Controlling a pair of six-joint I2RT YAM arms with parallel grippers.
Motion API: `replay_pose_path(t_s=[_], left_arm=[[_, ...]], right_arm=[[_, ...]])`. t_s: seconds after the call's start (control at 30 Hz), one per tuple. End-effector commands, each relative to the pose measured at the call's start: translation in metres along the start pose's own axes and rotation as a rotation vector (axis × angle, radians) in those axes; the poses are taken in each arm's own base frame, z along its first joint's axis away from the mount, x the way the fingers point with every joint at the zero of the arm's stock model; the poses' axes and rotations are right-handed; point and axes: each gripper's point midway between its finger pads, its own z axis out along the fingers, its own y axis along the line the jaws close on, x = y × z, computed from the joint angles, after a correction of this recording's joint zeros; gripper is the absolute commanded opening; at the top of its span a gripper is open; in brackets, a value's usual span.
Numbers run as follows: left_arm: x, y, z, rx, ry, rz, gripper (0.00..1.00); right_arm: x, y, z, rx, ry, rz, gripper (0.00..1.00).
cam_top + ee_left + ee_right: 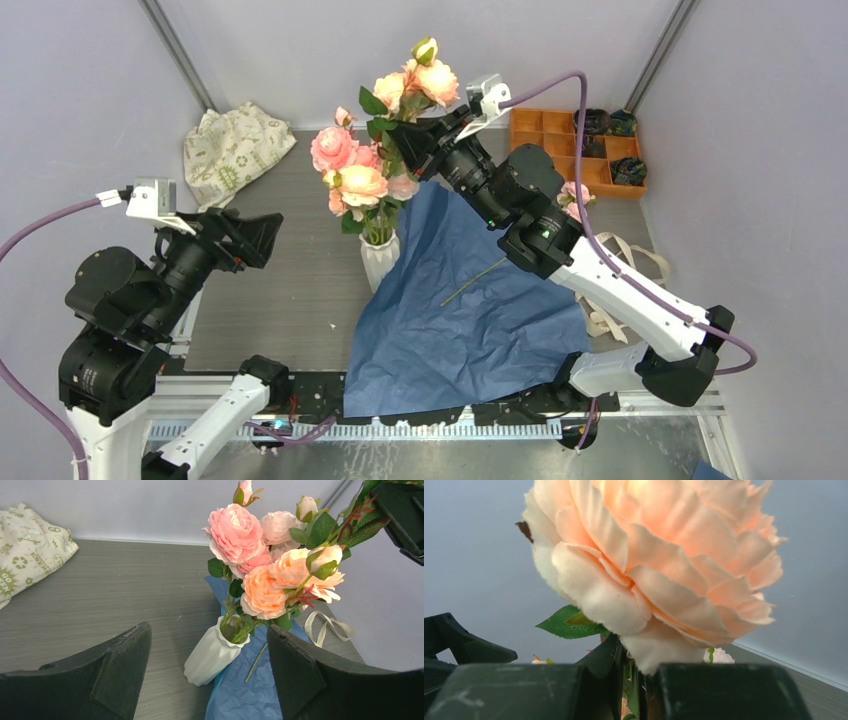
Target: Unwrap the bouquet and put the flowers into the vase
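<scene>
The white ribbed vase point(379, 262) point(212, 655) stands at the left edge of the unfolded blue wrapping paper point(460, 310) point(250, 697), with several pink and peach flowers point(358, 180) point(260, 567) in it. My right gripper point(408, 140) point(640, 680) is shut on the green stem of a peach rose spray point(422, 82) point(664, 565), held above and behind the vase. My left gripper point(256, 236) point(208, 630) is open and empty, left of the vase and facing it. A bare green stem point(475, 282) lies on the paper.
A cream patterned cloth point(235, 148) point(25, 550) lies at the back left. An orange compartment tray point(560, 140) sits at the back right. A beige ribbon point(612, 305) point(325, 625) lies right of the paper. One more pink flower point(573, 197) lies behind my right arm.
</scene>
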Motion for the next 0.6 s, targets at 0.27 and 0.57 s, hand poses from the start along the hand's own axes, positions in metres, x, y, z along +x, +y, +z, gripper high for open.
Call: replay_pose_path(t_s=[0.27, 0.57], left_arm=[[-0.006, 0.0, 0.004, -0.002, -0.031, 0.0, 0.85], [-0.005, 0.0, 0.005, 0.001, -0.029, -0.004, 0.85]], right_arm=[[0.008, 0.008, -0.019, -0.021, 0.008, 0.073, 0.01], [0.043, 0.007, -0.026, -0.01, 0.081, 0.111, 0.01]])
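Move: The right hand already grips the held flower's stem high over the vase; the vase's mouth lies about 28 cm below it, 4 cm ahead and 5 cm to its left. The blooms already standing in the vase are roughly 13 cm lower than the hand, 4 cm ahead and 8 cm left, and the last flower lies on the paper some 14 cm ahead, 22 cm right and 52 cm down. From the left hand the mouth is about 14 cm ahead, 14 cm right and 20 cm below. Downward, nearly straight, the right hand lowers the held flower about 6 cm beside the standing blooms towards the vase's mouth, easing just over 1 cm left as it sinks. The wrist tips the fingers down some 5 to 10 degrees from their upward slant, and they keep their closed hold on the stem. ##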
